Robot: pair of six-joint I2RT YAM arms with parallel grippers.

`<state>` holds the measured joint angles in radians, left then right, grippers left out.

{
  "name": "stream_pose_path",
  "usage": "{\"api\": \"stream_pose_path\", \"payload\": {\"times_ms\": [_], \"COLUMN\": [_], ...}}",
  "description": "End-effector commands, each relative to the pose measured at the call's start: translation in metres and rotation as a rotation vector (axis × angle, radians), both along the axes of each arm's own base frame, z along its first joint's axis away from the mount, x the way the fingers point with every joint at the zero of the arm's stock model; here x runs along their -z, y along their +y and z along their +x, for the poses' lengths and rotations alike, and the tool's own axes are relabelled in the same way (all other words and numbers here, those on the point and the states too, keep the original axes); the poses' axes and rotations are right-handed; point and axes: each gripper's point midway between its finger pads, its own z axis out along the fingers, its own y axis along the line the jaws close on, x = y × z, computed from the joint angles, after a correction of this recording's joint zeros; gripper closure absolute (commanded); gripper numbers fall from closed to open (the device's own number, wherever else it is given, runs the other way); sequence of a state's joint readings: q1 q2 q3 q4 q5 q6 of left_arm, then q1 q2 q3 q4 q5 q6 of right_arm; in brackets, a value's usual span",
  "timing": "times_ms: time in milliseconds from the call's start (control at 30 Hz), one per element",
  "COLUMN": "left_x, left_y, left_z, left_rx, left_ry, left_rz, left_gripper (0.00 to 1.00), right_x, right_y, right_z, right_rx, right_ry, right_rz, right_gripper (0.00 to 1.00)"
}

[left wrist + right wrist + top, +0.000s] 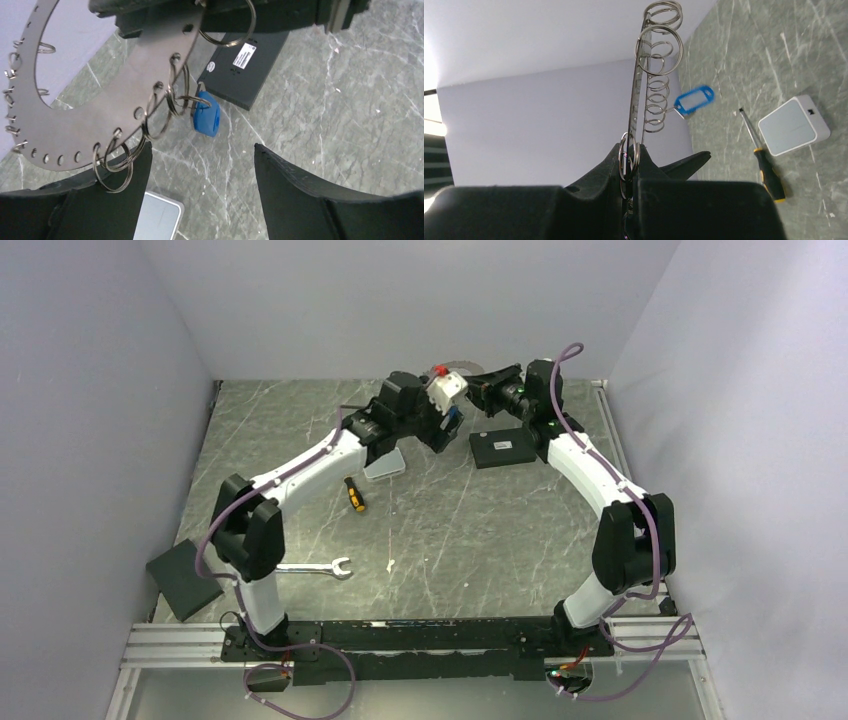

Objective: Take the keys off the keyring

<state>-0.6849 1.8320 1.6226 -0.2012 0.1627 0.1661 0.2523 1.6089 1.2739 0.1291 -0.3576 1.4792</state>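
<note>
The keyring (80, 120) is a large flat grey metal ring with holes along its rim that carry several small split rings. One blue-headed key (206, 116) hangs from a split ring; its blade does not show. My right gripper (634, 150) is shut on the keyring (640, 90), seen edge-on, and holds it up above the table, with the blue key (694, 100) dangling beside it. My left gripper (200, 155) is open and empty just below the ring, and the key hangs above the gap between its fingers. In the top view both grippers meet at the back centre, with the blue key (453, 421) between them.
A black box (503, 448) lies under the right gripper. A white box (385, 465) and a yellow-and-black screwdriver (355, 494) lie near the left arm. A silver wrench (315, 568) and a black pad (183, 578) are at the front left. Walls enclose three sides.
</note>
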Motion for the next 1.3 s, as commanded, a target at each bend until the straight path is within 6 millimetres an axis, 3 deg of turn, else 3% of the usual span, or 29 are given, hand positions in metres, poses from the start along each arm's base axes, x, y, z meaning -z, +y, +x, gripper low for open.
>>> {"api": "stream_pose_path", "payload": {"times_ms": [0, 100, 233, 400, 633, 800, 900, 1133, 1267], "left_x": [-0.070, -0.076, -0.080, -0.097, -0.107, -0.109, -0.111, -0.108, -0.100], "left_y": [0.004, 0.004, -0.003, -0.003, -0.020, -0.023, -0.023, -0.022, -0.017], "left_z": [-0.003, 0.002, -0.002, 0.008, 0.004, 0.002, 0.000, -0.007, -0.021], "left_rx": [0.000, -0.040, -0.025, -0.066, -0.006, 0.007, 0.021, 0.050, 0.092], "left_ry": [-0.221, -0.209, -0.222, -0.265, -0.268, -0.280, -0.295, -0.307, -0.285], "left_rz": [-0.127, -0.176, -0.252, -0.302, -0.342, -0.347, -0.344, -0.321, -0.280], "left_gripper": [0.25, 0.36, 0.35, 0.36, 0.53, 0.58, 0.66, 1.00, 1.00], "right_x": [-0.035, -0.040, -0.043, -0.040, -0.032, -0.031, -0.030, -0.033, -0.032], "right_y": [0.017, 0.020, 0.023, 0.027, 0.035, 0.035, 0.035, 0.035, 0.030], "right_z": [-0.018, -0.022, -0.025, -0.029, -0.029, -0.031, -0.032, -0.033, -0.029], "right_rx": [-0.087, -0.097, -0.104, -0.115, -0.130, -0.132, -0.133, -0.138, -0.133], "right_ry": [-0.079, -0.085, -0.084, -0.072, -0.058, -0.051, -0.051, -0.068, -0.091], "right_rz": [0.068, 0.072, 0.081, 0.105, 0.103, 0.110, 0.115, 0.118, 0.119], "right_gripper": [1.00, 1.00, 1.00, 1.00, 1.00, 1.00, 1.00, 1.00, 1.00]}}
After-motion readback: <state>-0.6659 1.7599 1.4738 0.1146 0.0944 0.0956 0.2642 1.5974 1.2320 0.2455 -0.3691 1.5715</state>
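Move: From the left gripper, open, the blue key dangling from the keyring is about 3 cm ahead, 1 cm right and 2 cm higher. The right fingertips, clamped on the keyring's plate, are roughly 5 cm ahead, 3 cm right and 6 cm up; the plate's middle is about 8 cm ahead, 1 cm left and 7 cm up. From the right hand the blue key is some 2 cm back, 2 cm left and 4 cm below. Raise the left gripper about 4 cm to the blue key and the small split rings hanging under the plate, easing some 2 cm forward and tilting the fingers up about 10 degrees. Then shut its fingers nearly fully to pinch the key where it hangs. Keep the right gripper clamped on the plate, rising only 1 to 2 cm. ##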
